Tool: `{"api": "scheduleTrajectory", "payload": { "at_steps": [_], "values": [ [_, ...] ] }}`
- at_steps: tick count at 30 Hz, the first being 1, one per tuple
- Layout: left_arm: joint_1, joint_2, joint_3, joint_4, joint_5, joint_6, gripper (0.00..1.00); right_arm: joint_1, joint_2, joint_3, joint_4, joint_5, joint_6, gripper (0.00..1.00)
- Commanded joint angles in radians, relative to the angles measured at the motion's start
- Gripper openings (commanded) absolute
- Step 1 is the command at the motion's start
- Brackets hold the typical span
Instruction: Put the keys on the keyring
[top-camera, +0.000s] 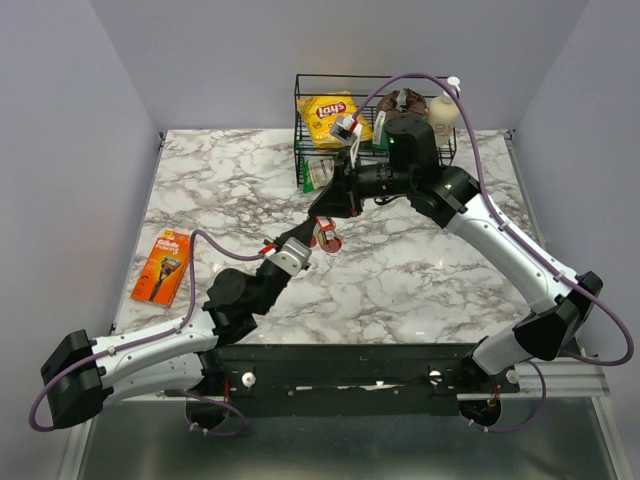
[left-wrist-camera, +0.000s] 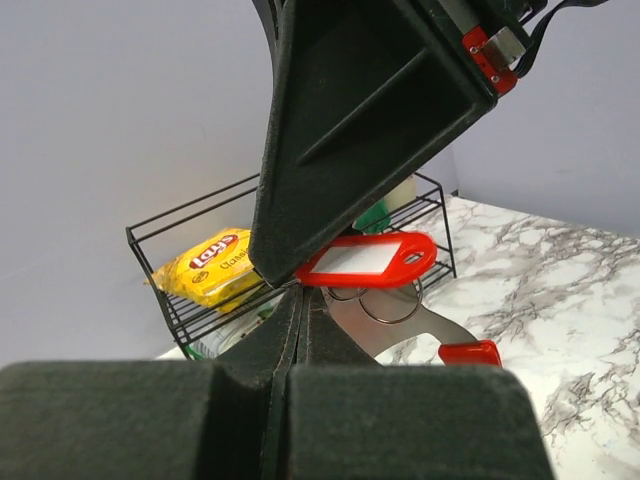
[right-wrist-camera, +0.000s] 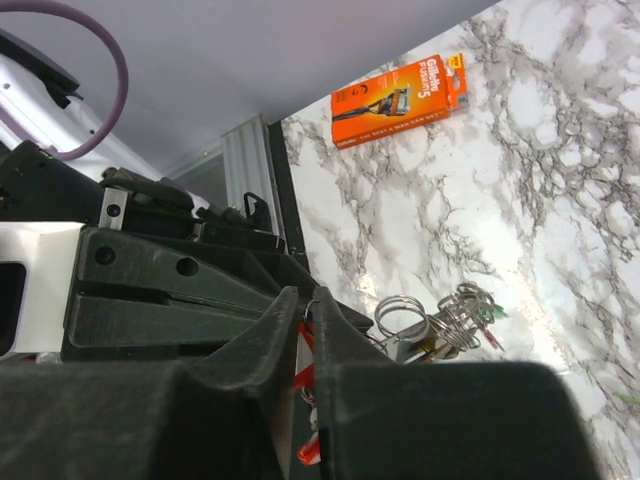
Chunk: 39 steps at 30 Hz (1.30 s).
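Note:
Both grippers meet over the middle of the table. My left gripper is shut, its tips at the bunch that carries the keyring, a thin metal ring. A red oblong tag with a white label, a silvery flat piece and a red end piece hang there above the marble. My right gripper comes in from above with its jaws a little apart; a red tag and a thin wire show in the gap. More rings with green and red slivers stick out beside it; key blades are hidden.
A black wire basket stands at the back with a yellow Lay's bag, a bottle and a green pack at its front. An orange razor pack lies near the table's left edge.

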Motion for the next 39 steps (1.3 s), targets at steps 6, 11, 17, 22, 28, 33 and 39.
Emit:
{"api": "scheduleTrajectory", "payload": {
  "at_steps": [6, 11, 17, 22, 28, 33, 39],
  "values": [
    [-0.002, 0.011, 0.003, 0.218, -0.020, 0.026, 0.00, 0.015, 0.002, 0.045, -0.082, -0.012, 0.032, 0.45],
    [-0.002, 0.028, -0.019, 0.293, -0.036, 0.036, 0.00, 0.015, -0.021, 0.054, -0.094, 0.029, 0.044, 0.58],
    [-0.002, 0.061, -0.045, 0.395, -0.041, 0.052, 0.00, 0.014, -0.049, 0.080, -0.100, 0.072, 0.055, 0.68],
    [-0.002, 0.082, -0.054, 0.430, -0.020, 0.046, 0.00, 0.014, -0.047, 0.114, -0.107, 0.075, 0.063, 0.70],
    [-0.001, 0.087, -0.063, 0.445, -0.026, 0.044, 0.00, 0.014, -0.035, 0.137, -0.097, 0.040, 0.090, 0.70],
    [0.001, 0.074, -0.075, 0.444, -0.030, 0.047, 0.00, 0.015, -0.038, 0.128, -0.088, 0.051, 0.098, 0.70],
    [0.004, 0.065, -0.083, 0.441, -0.027, 0.047, 0.00, 0.014, -0.050, 0.113, -0.071, 0.067, 0.096, 0.71]
  ]
}}
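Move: The keyring is still pinched in the left fingertips, its rings about 1 cm ahead and 1 cm right of the left hand. From the right hand, which reaches in pointing left, the rings are roughly 2 cm ahead, 1 cm left and 1 cm below. The red-tagged key sits at the right fingertips, some 1 cm back, 1 cm right and 1 cm below; the red-ended metal tool hangs about 5 cm right, 1 cm back and 3 cm below the left hand. The right fingers, already slightly parted, open to about two thirds and let go of the red-tagged key, while the hand rises some 4 cm in two steps and ends with its spread fingers on either side of the keyring. Keeping its shut grip on the keyring, the left hand climbs about 2 cm and shifts a centimetre to its left, tipping its fingertips up by some 10 degrees before it settles. ##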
